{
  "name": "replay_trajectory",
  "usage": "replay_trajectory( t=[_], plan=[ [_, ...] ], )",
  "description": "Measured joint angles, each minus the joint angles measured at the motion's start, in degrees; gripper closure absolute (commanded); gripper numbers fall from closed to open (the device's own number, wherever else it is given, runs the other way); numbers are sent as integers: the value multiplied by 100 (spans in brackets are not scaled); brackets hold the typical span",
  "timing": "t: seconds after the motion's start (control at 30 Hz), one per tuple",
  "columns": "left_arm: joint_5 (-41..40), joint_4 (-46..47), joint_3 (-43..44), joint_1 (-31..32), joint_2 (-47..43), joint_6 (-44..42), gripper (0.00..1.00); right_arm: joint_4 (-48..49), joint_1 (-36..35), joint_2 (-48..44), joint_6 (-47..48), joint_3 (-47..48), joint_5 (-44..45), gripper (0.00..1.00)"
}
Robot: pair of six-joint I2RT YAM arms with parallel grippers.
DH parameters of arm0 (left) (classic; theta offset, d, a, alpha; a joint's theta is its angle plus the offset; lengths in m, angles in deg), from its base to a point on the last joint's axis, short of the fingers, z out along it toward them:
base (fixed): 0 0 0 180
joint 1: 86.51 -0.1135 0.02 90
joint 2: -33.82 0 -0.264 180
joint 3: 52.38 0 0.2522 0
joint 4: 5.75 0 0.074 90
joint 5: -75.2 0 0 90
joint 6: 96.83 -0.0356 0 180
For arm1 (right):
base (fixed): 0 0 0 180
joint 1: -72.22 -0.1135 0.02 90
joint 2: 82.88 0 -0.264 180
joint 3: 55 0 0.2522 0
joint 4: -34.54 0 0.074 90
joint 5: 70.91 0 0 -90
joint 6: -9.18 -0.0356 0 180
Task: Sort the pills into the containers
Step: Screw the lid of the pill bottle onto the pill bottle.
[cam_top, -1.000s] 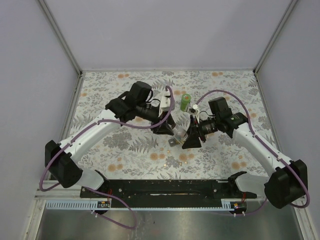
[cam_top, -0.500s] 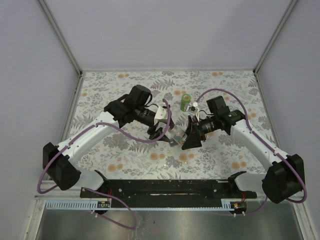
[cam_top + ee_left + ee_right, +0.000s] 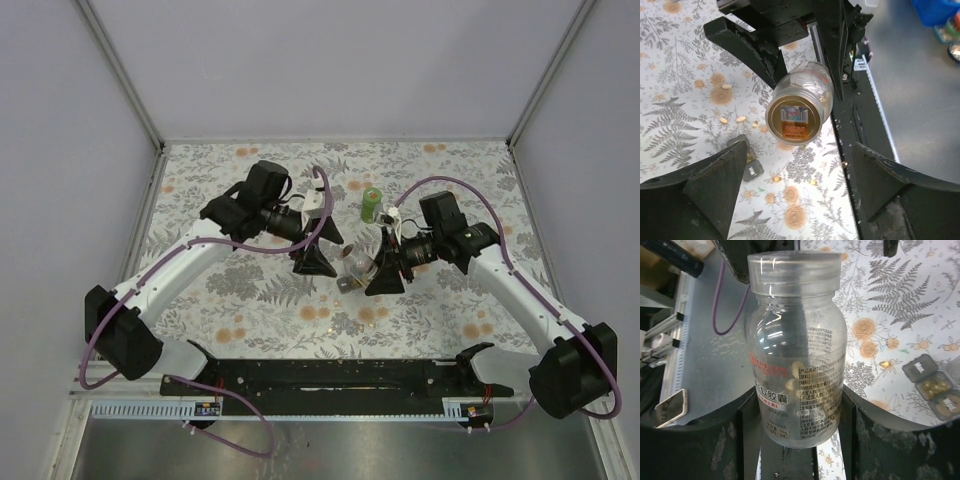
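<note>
My right gripper (image 3: 797,412) is shut on a clear pill bottle (image 3: 796,355) and holds it by its lower body above the table, with a few pale pills inside. In the left wrist view the bottle's (image 3: 799,112) gold round end faces my left gripper (image 3: 800,192), which stands wide open a little short of it with nothing between its fingers. From above, the bottle (image 3: 357,263) hangs between the left gripper (image 3: 319,263) and the right gripper (image 3: 384,276). Loose pills (image 3: 740,118) lie scattered on the floral table. A small dark pill organizer (image 3: 747,161) sits under the bottle.
A green bottle (image 3: 371,204) stands upright behind the grippers. The pill organizer (image 3: 935,385) shows yellow capsules in one compartment. The black base rail (image 3: 340,378) runs along the near edge. Walls close the table (image 3: 200,190) on three sides.
My left gripper's jaws have spread wide and let go of the bottle's end, drawing slightly back. The right gripper keeps its hold on the bottle.
</note>
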Motion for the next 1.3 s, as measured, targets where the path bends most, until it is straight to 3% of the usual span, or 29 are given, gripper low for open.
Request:
replay_trajectory(
  t=[0.17,0.53,0.93,1.1,1.3],
  plan=[
    [0,116,245,-17,221,1078,26,192,-188,-345,50,-48,756,100],
    [-205,111,688,-17,487,2782,26,623,-402,-752,59,-243,2090,100],
    [-1047,87,1012,68,710,3906,33,887,-463,-833,9,-389,2791,100],
    [-1403,-15,1071,162,804,4015,32,914,-466,-846,-7,-400,2894,100],
    [-1532,-151,1141,232,918,4076,38,984,-466,-846,-9,-400,2938,100]
  ],
)
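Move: The left hand's fingers are open, facing the lid of the pill bottle, which is about 6 cm to their right and 1 cm back, almost level with them. The right hand holds the bottle low on its body, with the lid some 6 cm left, 2 cm forward and 4 cm above. From the left hand, the pill box lies about 3 cm forward, 6 right and 20 below; the green jar stands 20 forward, 11 right and 16 below. With its fingers narrowing by about a quarter of their range but staying open around the lid's line, the left hand goes some 3 cm forward and 3 cm right, rising about 2 cm and sinking back, while it rolls some 30 degrees, forward side down, and its fingers swing counter-clockwise. The right hand keeps its grip on the bottle's body and carries it about 5 cm forward, slightly right and down, rolling it forward side up by some 20 degrees and turning clockwise. ##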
